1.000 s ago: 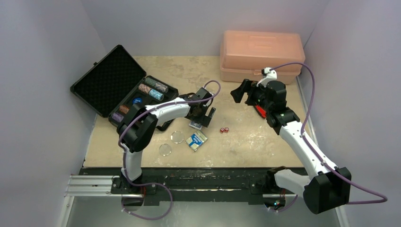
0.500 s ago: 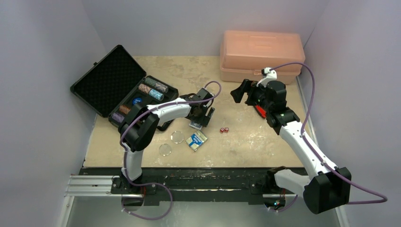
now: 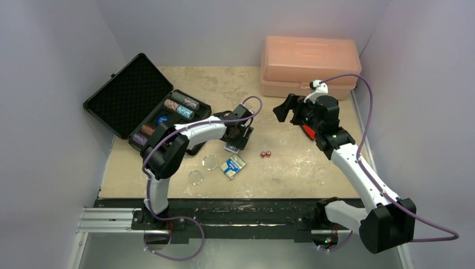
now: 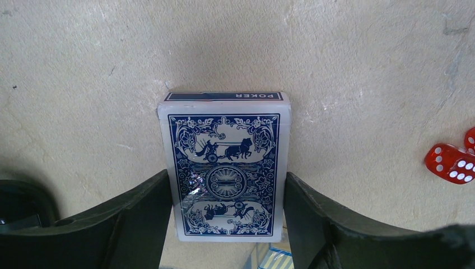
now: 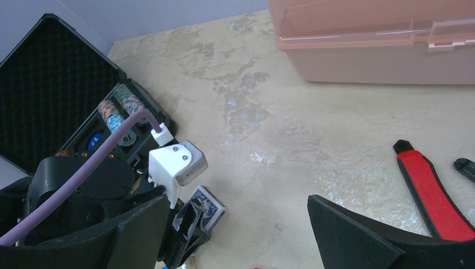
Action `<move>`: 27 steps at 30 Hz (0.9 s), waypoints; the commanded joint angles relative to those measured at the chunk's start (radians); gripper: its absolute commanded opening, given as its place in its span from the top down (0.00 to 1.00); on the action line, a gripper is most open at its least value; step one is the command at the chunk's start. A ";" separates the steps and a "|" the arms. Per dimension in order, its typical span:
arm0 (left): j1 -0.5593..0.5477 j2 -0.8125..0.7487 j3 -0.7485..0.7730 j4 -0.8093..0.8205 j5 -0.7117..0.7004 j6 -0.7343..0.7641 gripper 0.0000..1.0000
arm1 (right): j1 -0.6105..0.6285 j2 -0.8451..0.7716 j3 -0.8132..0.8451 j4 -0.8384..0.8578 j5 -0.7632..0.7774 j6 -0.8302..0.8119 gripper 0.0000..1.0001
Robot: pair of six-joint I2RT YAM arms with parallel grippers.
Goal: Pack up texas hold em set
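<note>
A blue card deck (image 4: 227, 168) lies flat on the table, and my left gripper (image 4: 226, 188) is shut on it, one finger against each long side. From above, that gripper (image 3: 236, 141) sits just right of the open black briefcase (image 3: 126, 92). Chip rows (image 3: 182, 103) partly fill the briefcase's tray. A second blue deck (image 3: 232, 166) lies nearer the front. Beside it are two clear discs (image 3: 210, 162) and two tiny red dice (image 3: 265, 153). My right gripper (image 5: 238, 202) hangs open above bare table, holding nothing.
A pink plastic toolbox (image 3: 310, 66) stands shut at the back right. Red-handled pliers (image 5: 431, 190) lie under the right arm. The briefcase's foam-lined lid leans open toward the left wall.
The left gripper's fingers have closed in from a wide stance onto the sides of the deck. The right arm has not moved.
</note>
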 commanded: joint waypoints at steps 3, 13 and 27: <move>-0.005 0.005 0.032 0.031 -0.016 0.014 0.62 | 0.003 -0.006 0.011 0.025 -0.014 -0.017 0.01; -0.004 -0.057 0.032 0.003 -0.048 0.010 1.00 | 0.003 -0.007 0.010 0.030 -0.020 -0.014 0.01; -0.005 -0.273 -0.076 -0.042 -0.085 -0.023 1.00 | 0.003 -0.059 -0.018 0.062 -0.044 0.027 0.01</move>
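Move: The card deck lies flat right between the left fingers, its middle about 1 cm below the hand point. From there the open chip case is centred some 26 cm left and 8 cm ahead; the blue-and-yellow card box lies about 10 cm straight back; the dice 12 cm right and 4 cm back; the nearer clear disc 10 cm left and 8 cm back. From the right hand, the deck is roughly 17 cm left, 3 cm back and 23 cm down. With its fingers already against both long sides of the card deck, the left hand stays put while its squeeze firms up, the gap barely changing. Then it lifts the pinched deck nearly straight up off the table, picking up speed over about 5 cm, with a slight drift left towards the open case and the fingertips tipping a little forward. ##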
